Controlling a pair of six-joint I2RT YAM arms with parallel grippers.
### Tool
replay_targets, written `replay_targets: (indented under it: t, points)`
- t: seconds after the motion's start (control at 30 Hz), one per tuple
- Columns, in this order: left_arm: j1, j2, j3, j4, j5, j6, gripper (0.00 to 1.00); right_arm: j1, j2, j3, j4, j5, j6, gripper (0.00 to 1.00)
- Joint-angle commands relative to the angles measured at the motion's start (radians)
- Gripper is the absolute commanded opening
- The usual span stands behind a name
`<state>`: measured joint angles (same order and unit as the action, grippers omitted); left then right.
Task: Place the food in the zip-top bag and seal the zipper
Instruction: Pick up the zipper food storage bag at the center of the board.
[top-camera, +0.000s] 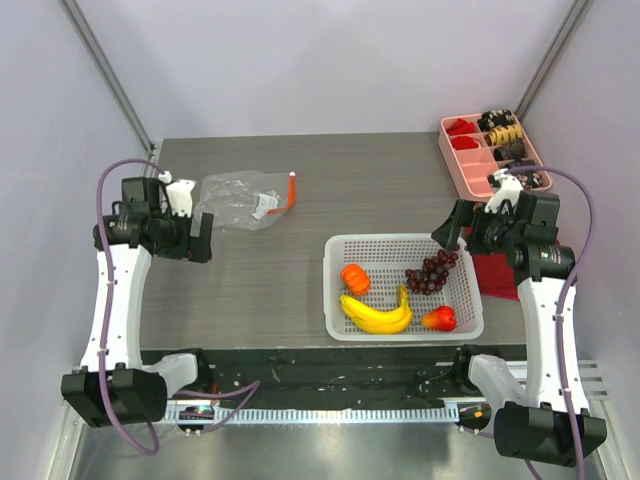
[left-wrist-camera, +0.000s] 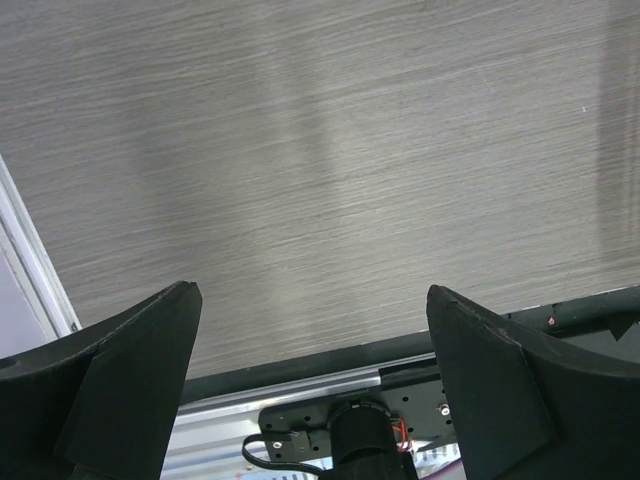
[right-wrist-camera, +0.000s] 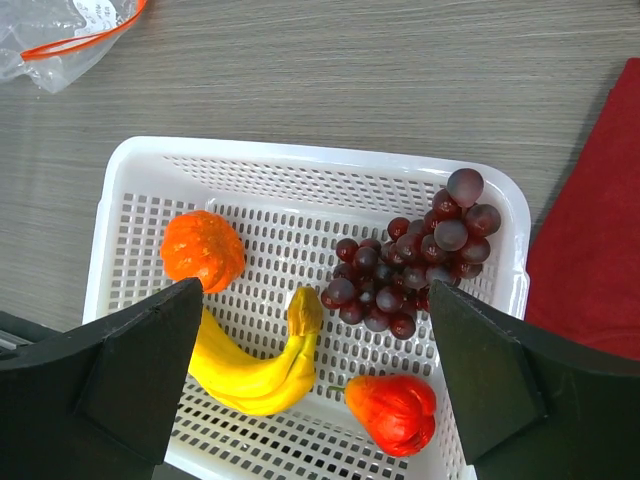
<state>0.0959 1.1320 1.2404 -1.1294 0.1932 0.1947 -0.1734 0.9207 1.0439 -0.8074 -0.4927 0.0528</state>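
Observation:
The clear zip-top bag (top-camera: 240, 200) lies flat at the back left of the table, its orange-red zipper (top-camera: 291, 190) on its right side; a corner shows in the right wrist view (right-wrist-camera: 60, 35). The banana bunch (top-camera: 378, 314) (right-wrist-camera: 255, 360), orange pumpkin (top-camera: 355, 278) (right-wrist-camera: 202, 250), purple grapes (top-camera: 432, 271) (right-wrist-camera: 415, 265) and red-orange fruit (top-camera: 440, 319) (right-wrist-camera: 393, 412) lie in the white basket (top-camera: 336, 250) (right-wrist-camera: 300, 160). My left gripper (top-camera: 200, 239) (left-wrist-camera: 312, 380) is open and empty, near the bag's left. My right gripper (top-camera: 450, 228) (right-wrist-camera: 315, 385) is open and empty, above the basket.
A pink compartment tray (top-camera: 470, 172) with small dark, red and yellow rolled-up socks stands at the back right. A red cloth (top-camera: 492, 275) (right-wrist-camera: 590, 230) lies right of the basket. The table's front edge and a metal rail (left-wrist-camera: 300, 380) show below the left gripper.

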Motion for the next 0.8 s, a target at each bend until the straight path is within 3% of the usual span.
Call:
replay_targets:
  t: [0.0, 0.2, 0.53, 0.77]
  points:
    - [-0.03, 0.035, 0.088, 0.042, -0.031, 0.009, 1.0, -0.006, -0.023, 0.011, 0.036, -0.026, 0.004, 1.0]
    - [-0.074, 0.178, 0.226, 0.046, -0.044, -0.001, 1.0, -0.006, -0.008, 0.005, 0.042, -0.003, -0.007, 1.0]
    - [-0.218, 0.552, 0.672, 0.025, -0.107, -0.028, 1.0, -0.006, 0.069, 0.065, 0.06, 0.014, 0.07, 1.0]
    - [-0.35, 0.837, 0.878, -0.035, -0.126, -0.032, 0.96, -0.018, 0.128, 0.045, 0.083, -0.173, 0.097, 1.0]
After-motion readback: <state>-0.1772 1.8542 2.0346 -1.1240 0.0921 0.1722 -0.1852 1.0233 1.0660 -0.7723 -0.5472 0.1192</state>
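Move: From the left gripper, the middle of the clear zip-top bag lies about 21 cm ahead, 9 cm to the right and some 18 cm below; its orange zipper edge is on the far right side. The white basket's middle is roughly 46 cm to the right and level fore and aft, with the orange vegetable about 35 cm right and 2 cm ahead. From the right gripper, the bag is some 48 cm left and 19 cm ahead. Swing the left gripper, fingers kept wide open, forward about 19 cm and increasingly right, some 8 cm in all, to bring it over the bag; arch up about 6 cm on the way, then begin sinking, turning roughly 10 degrees clockwise. Late on, ease the open right gripper forward some 2 cm above the basket's far right part, tipping slightly. ##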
